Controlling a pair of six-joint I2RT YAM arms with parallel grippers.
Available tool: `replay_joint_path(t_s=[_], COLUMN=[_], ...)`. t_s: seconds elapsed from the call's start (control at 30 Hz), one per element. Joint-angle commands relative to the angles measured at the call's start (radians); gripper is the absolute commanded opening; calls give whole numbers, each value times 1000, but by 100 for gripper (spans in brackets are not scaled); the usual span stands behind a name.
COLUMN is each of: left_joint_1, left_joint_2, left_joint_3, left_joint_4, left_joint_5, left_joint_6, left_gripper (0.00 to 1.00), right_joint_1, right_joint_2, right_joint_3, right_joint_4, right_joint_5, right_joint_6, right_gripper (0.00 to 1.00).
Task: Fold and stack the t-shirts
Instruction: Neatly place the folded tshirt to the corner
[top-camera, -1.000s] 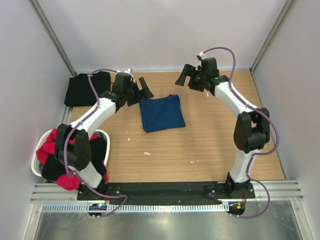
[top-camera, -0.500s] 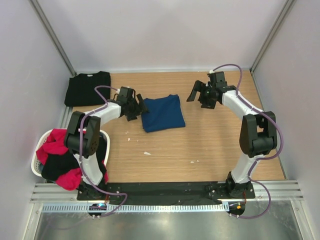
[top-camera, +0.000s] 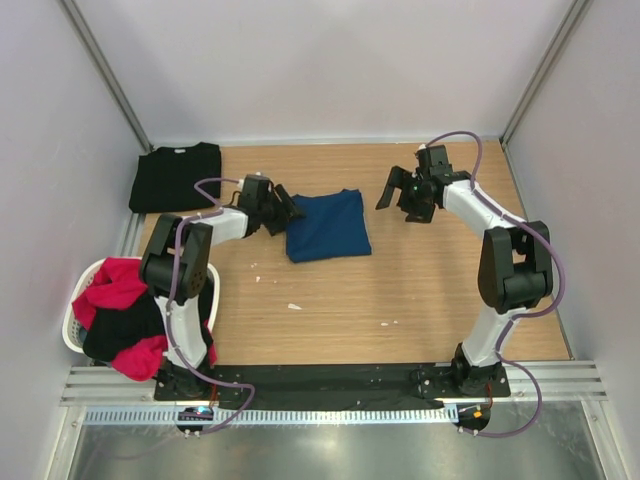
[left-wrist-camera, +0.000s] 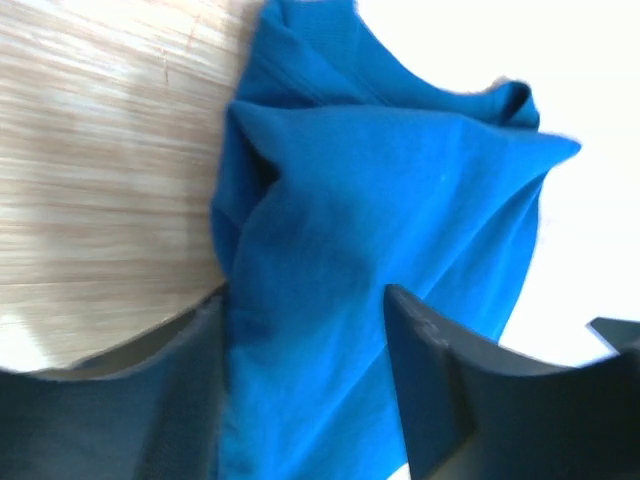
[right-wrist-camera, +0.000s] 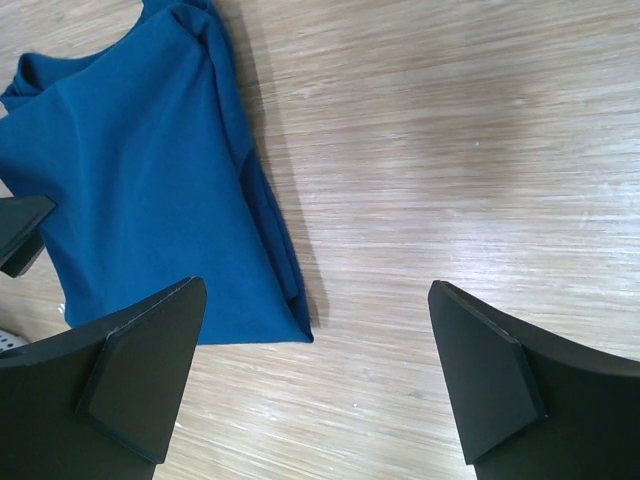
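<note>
A navy blue t-shirt (top-camera: 325, 225) lies folded in a rough square on the wooden table, mid-back. In the left wrist view its left edge (left-wrist-camera: 380, 230) fills the space between the fingers. My left gripper (top-camera: 283, 210) (left-wrist-camera: 302, 300) sits low at that edge, jaws apart with cloth between them. My right gripper (top-camera: 400, 200) (right-wrist-camera: 315, 287) hovers wide open over bare wood just right of the shirt's corner (right-wrist-camera: 140, 180), holding nothing. A folded black t-shirt (top-camera: 175, 177) lies in the back left corner.
A white basket (top-camera: 70, 335) at the left near edge holds a red t-shirt (top-camera: 110, 285) and a black one (top-camera: 130, 325) in a heap. Small pale crumbs (top-camera: 293, 306) dot the wood. Grey walls close in the back and both sides.
My left gripper has come down and forward onto the navy shirt's left edge, and its jaws have narrowed. My right gripper has dropped lower and shifted slightly right, staying wide open.
</note>
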Motion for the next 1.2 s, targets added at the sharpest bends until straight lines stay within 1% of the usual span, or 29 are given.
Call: replay_joint_path(t_s=[0.0, 0.03, 0.07, 0.13, 0.17, 0.2, 0.33, 0.37, 0.4, 0.47, 0.53, 0.6, 0.63, 0.77, 0.93, 1.07, 1.1, 1.17], left_joint_1=[-2, -1, -1, -1, -1, -1, 2, 4, 5, 7, 10, 18, 33, 80, 155, 203, 211, 228], left_joint_2=[57, 60, 68, 86, 92, 98, 108, 103, 94, 71, 63, 68, 74, 112, 103, 123, 129, 150], left_joint_3=[-38, -33, -26, -3, 35, 59, 183, 203, 241, 283, 341, 378, 430, 548, 619, 727, 776, 841], left_joint_4=[51, 55, 55, 37, 8, -15, -156, -173, -187, -247, -299, -327, -372, -494, -578, -647, -659, -695], left_joint_5=[19, 19, 17, 14, 14, 8, -31, -44, -62, -136, -199, -199, -199, -237, -262, -276, -280, -306], left_joint_6=[-43, -43, -39, -17, 25, 47, 182, 208, 269, 334, 429, 486, 530, 608, 693, 794, 846, 904], left_gripper=[57, 51, 37, 20, 5, 0, 0, 0, 0, 0, 0, 0, 0, 0, 0, 0, 0, 0], right_joint_1=[0, 0, 0, -1, -3, -4, -13, -15, -18, -20, -21, -24, -24, -27, -26, -27, -27, -27], right_joint_2=[-1, -1, -3, -4, -9, -12, -35, -40, -50, -66, -72, -72, -70, -66, -77, -63, -58, -43], right_joint_3=[48, 54, 57, 64, 66, 64, 49, 46, 43, 29, 17, 9, -3, -38, -92, -106, -106, -101], right_joint_4=[-23, -28, -40, -54, -62, -63, -63, -65, -63, -59, -56, -48, -42, -8, 44, 61, 65, 67], right_joint_5=[33, 47, 56, 70, 83, 86, 99, 109, 118, 141, 149, 158, 161, 165, 147, 141, 136, 129], right_joint_6=[-18, -19, -22, -31, -31, -33, -28, -28, -28, -30, -33, -36, -36, -21, 4, 8, 10, 11], right_gripper=[100, 100, 100, 100, 100, 100, 100, 100, 100, 100, 100, 100, 100, 100, 100, 100, 100, 100])
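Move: The left hand straddles the left edge of the blue folded tshirt with open fingers; the tshirt's middle lies about 9 cm to its right, 1 cm back and 2 cm below. The black folded shirt in the far corner is some 28 cm to the left and 10 cm ahead; the laundry basket is about 34 cm left and 20 cm back. From the right hand, the tshirt's middle is level, some 17 cm left and 8 cm below. The left hand sinks a couple of centimetres and closes its fingers, pinching the blue tshirt's left edge, then keeps that hold as it goes forward and up, swinging more and more to the left towards the black shirt, ending about 16 cm left, 10 cm forward and 10 cm up, with its left side rolled up some 40 degrees so the fingers no longer slant to the right. The empty right hand, still wide open, eases about 4 cm to the right, away from the tshirt, then sinks some 3 cm and draws slightly back. ##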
